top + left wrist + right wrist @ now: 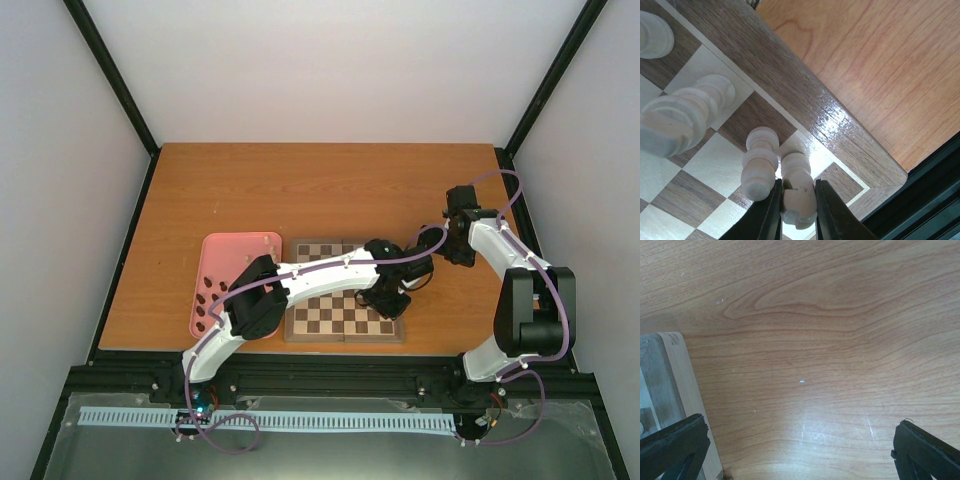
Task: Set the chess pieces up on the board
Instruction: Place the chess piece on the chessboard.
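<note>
The chessboard [330, 320] lies on the table, right of a pink tray. My left gripper [796, 215] is over the board's near right corner [840, 130] and is shut on a cream-white knight [799, 192], which stands on or just above the light square next to the corner square. A cream-white bishop [760, 162] stands right beside it, touching the left finger. More cream-white pieces [685, 112] stand further along the row. My right gripper [800, 450] is open and empty above bare table, right of the board's edge [670, 385]. In the top view it [458, 240] hovers right of the board.
The pink tray [215, 255] with dark pieces lies left of the board. The left arm [300, 280] stretches across the board. The table's near edge and black frame [940, 180] lie close to the corner.
</note>
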Available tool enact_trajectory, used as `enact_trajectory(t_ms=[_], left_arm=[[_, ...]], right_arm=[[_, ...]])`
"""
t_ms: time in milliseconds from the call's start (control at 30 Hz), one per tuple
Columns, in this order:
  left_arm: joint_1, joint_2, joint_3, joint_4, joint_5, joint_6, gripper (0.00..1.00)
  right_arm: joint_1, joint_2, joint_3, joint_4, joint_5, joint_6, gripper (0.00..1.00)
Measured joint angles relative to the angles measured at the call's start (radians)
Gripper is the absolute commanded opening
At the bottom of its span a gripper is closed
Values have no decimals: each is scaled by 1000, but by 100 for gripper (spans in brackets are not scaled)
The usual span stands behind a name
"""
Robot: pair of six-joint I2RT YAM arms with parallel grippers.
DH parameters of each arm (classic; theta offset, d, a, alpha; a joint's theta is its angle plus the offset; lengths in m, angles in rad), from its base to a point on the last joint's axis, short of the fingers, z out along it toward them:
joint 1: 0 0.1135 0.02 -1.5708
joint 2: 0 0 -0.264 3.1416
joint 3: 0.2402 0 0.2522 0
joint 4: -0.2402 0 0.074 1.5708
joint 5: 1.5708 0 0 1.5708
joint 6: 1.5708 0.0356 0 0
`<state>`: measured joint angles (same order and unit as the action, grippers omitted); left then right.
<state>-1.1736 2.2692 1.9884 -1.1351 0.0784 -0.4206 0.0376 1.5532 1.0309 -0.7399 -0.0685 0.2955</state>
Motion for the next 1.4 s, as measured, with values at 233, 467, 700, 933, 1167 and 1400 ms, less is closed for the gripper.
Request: enact_trajectory(t_ms=[233,467,700,933,1167,1400], left_arm=[[0,0,0,0,1,11,32],[0,0,-7,2,10,22,42],[0,0,-12,2,15,29,54],[0,-24,-12,-16,0,55,68],[18,-182,4,-74,-54,67,79],[197,-396,-76,-72,-80,50,84]], right_arm=[[-4,0,0,0,-1,0,100],[-5,0,0,0,-4,0,100],[-5,0,0,0,-15,0,100],[-5,0,0,0,-19,-1,100],[-5,0,0,0,-22,-4,100],[-5,0,13,-4,-39,-5,100]])
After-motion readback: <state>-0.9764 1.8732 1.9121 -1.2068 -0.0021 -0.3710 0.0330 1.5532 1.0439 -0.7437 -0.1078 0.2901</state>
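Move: The held white chess piece stands in the left gripper over its square, the second from the near right corner. That square is directly under this hand, about 4 cm below. The next white piece is some 3 cm straight ahead, a taller one roughly 6 cm ahead, and the empty corner square 3 cm straight back. From the right gripper the piece's square is about 17 cm back and 13 cm to the left, some 5 cm lower. Keep the left gripper over the square, settling only a few millimetres, and spread the fingers from nearly shut to let go of the white piece. Then lift steeply, about 15 cm, still opening wide, and at the top swing left and forward over the board, some 8 cm each way, tilting the wrist about 15 degrees. ##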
